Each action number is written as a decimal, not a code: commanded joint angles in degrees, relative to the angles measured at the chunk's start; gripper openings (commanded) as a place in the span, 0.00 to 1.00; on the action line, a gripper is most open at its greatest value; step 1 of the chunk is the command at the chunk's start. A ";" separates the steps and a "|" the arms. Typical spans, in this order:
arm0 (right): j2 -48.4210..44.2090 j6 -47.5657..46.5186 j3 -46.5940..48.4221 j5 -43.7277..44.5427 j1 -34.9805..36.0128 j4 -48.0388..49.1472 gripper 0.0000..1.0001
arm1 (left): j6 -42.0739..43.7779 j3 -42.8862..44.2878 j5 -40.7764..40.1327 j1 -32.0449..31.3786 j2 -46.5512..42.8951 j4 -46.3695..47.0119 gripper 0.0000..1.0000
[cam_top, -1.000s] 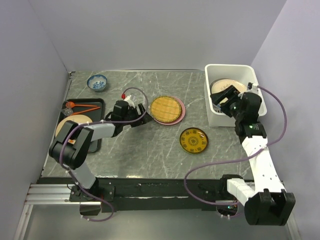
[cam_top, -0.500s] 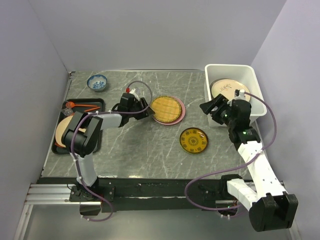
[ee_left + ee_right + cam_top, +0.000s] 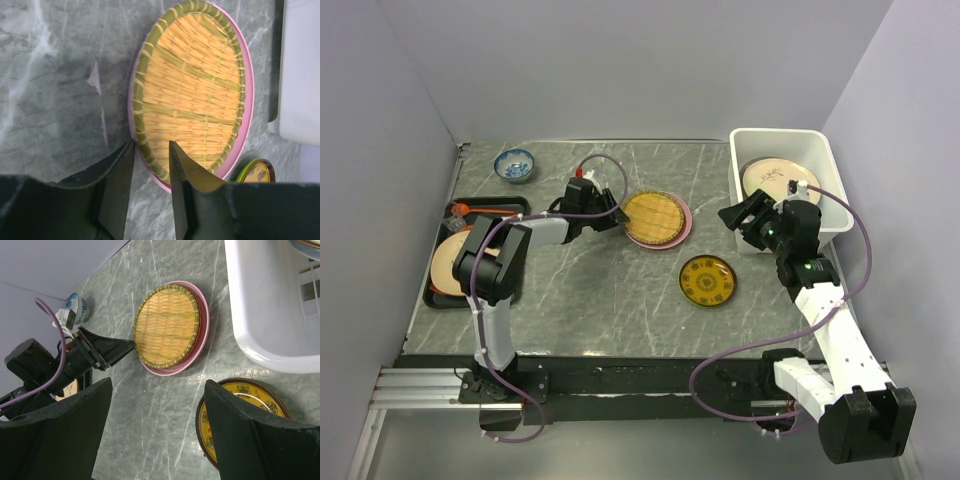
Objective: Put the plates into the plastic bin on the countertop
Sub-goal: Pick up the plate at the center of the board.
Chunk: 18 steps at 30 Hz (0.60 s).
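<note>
A pink plate (image 3: 681, 232) with a round woven tray (image 3: 653, 217) on it lies mid-countertop. My left gripper (image 3: 150, 145) stands astride its left rim (image 3: 145, 172), one finger outside the pink edge and one over the woven edge. The jaws are narrow; whether they press, I cannot tell. A small yellow-patterned plate (image 3: 707, 280) lies in front of it. My right gripper (image 3: 157, 390) hangs open and empty above the countertop, to the right of that plate (image 3: 250, 394) and the pink one (image 3: 204, 325). The white plastic bin (image 3: 775, 138) at the back right holds a cream plate (image 3: 770, 178).
A black tray (image 3: 515, 205) at the left edge carries another plate (image 3: 442, 262) and orange utensils. A small blue-and-white bowl (image 3: 514, 164) sits at the back left. The bin's white wall (image 3: 260, 315) stands close to the right gripper.
The left gripper slid toward the back along the pink plate's rim and its jaws narrowed around it. The right gripper drew out of the bin to the left, leaving the cream plate inside.
</note>
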 commanded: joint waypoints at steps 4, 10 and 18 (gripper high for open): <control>0.27 -0.84 -0.41 0.42 0.39 2.21 0.81 | 1.50 3.26 2.62 1.05 2.32 -0.09 0.24; 0.36 -0.75 -1.03 0.16 0.39 2.48 0.81 | 1.06 1.50 3.50 1.58 1.62 1.75 0.01; 0.36 -0.22 -2.17 -0.55 0.47 3.45 0.81 | 0.10 -1.92 5.34 2.46 -3.04 3.86 0.01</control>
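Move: The left fingers stand half open at the left rim of the woven plate, whose middle lies about 7 cm to their right, level fore and aft and 1 cm lower. The pink plate sits under it, its middle about 8 cm to the right; the yellow-brown plate is about 14 cm nearer and 20 cm right. From the right hand, the woven plate is about 14 cm left and 18 cm down. Barely shifting, the left hand dips about 1 cm and shuts its fingers at the woven plate's left rim. ##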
